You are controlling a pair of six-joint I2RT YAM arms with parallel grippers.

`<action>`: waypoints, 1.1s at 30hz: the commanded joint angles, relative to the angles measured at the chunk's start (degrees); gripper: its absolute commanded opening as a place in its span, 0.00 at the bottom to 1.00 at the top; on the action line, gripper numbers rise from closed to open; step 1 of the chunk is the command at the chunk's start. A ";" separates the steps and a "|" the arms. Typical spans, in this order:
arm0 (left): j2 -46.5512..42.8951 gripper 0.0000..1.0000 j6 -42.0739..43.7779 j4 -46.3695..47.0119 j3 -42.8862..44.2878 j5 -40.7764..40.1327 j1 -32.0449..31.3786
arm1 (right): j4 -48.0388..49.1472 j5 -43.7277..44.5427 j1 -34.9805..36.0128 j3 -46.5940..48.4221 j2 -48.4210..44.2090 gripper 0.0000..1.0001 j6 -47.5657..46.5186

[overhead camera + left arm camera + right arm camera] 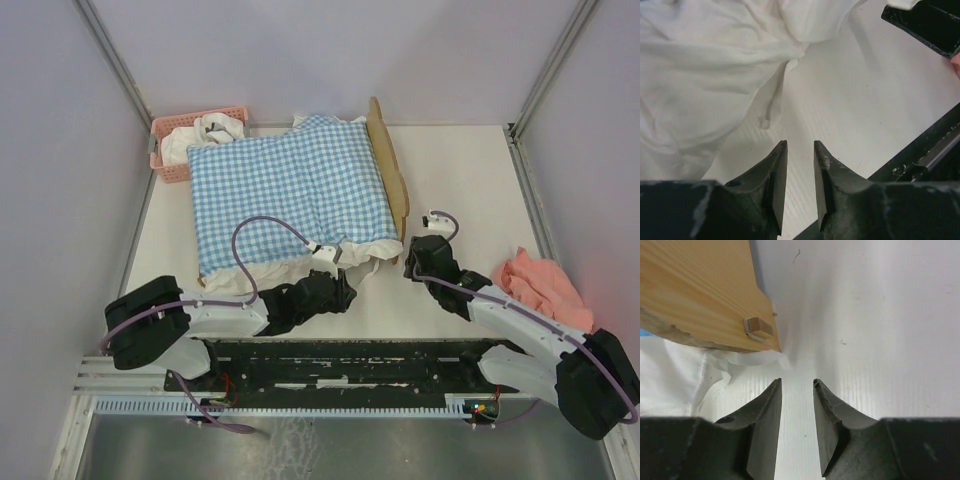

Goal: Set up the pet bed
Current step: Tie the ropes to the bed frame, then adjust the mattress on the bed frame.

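Observation:
The pet bed lies at the middle of the table, and only its wavy light-wood headboard (388,175) shows along the right side. Blue-white gingham bedding (285,195) covers the rest, its white ruffle (705,75) hanging over the near edge. My left gripper (347,290) (800,145) is open just in front of that ruffle, nothing between its fingers. My right gripper (413,248) (797,382) is open beside the headboard's near corner (700,290), close to the white ruffle (670,385) but holding nothing.
A pink basket (200,140) with white cloth in it stands at the back left, touching the bedding. A salmon-pink cloth (540,285) lies at the right edge. A black rail (350,365) runs along the near edge between the arm bases.

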 commanded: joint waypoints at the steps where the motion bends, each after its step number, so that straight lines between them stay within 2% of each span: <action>1: 0.25 0.39 1.93 0.73 4.37 -1.26 -0.14 | -9.73 2.86 -0.14 3.86 -5.87 0.42 0.40; 5: -0.07 0.48 2.29 -2.83 5.51 -1.04 -0.21 | -10.47 -0.26 -0.16 4.07 -9.75 0.46 -1.17; 8: -1.41 0.50 3.14 -8.32 7.35 -2.83 -0.20 | -12.21 -4.17 -0.16 5.69 -12.66 0.46 0.02; 13: -6.09 0.52 3.95 -16.89 9.46 -10.92 -0.07 | -10.11 -10.67 -0.15 5.53 -19.05 0.48 5.32; 17: -9.87 0.56 4.37 -21.46 9.61 -15.88 -0.05 | -9.12 -9.62 -0.11 4.93 -23.67 0.54 14.03; 18: -10.43 0.58 4.57 -22.08 9.44 -16.55 -0.04 | -8.47 -9.57 -0.15 4.57 -24.40 0.55 16.33; 20: -11.60 0.79 5.50 -22.47 9.14 -17.45 -0.03 | -6.72 -10.09 -0.16 3.88 -25.14 0.57 20.20; 21: -12.06 0.82 5.67 -22.66 9.02 -18.14 -0.07 | -5.80 -10.20 -0.14 3.45 -25.21 0.58 21.66; 25: -12.71 0.83 7.84 -20.73 8.07 -18.18 -0.03 | -3.76 -8.64 -0.16 2.38 -24.16 0.62 27.64; 28: -12.22 0.82 7.72 -21.39 8.60 -18.86 -0.03 | 0.50 -10.57 -0.15 1.75 -21.19 0.63 28.46; 33: -12.19 0.81 5.09 -24.46 9.09 -20.06 0.02 | -3.01 -11.33 -0.16 4.48 -14.98 0.65 29.57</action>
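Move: Both hands are empty, with their fingers already partly open. The loose rope end below the cushion's white skirt lies about 4 cm ahead of the left hand, 4 cm to its right and 4 cm lower; the headboard foot is some 11 cm right and 7 cm ahead of that hand. From the right hand, the rope end is roughly 9 cm left, 1 cm back and 5 cm lower, the headboard foot about 4 cm ahead and 2 cm left, slightly below. Up and slightly back goes the right hand, clear of the headboard foot, then leftwards, sinking a little to finish about 10 cm higher; its left side rolls up some 35 degrees, swinging the fingers leftward as they open further. The left hand, after edging right, rises about 6 cm and draws left and somewhat forward, away from the rope end, opening wide. ##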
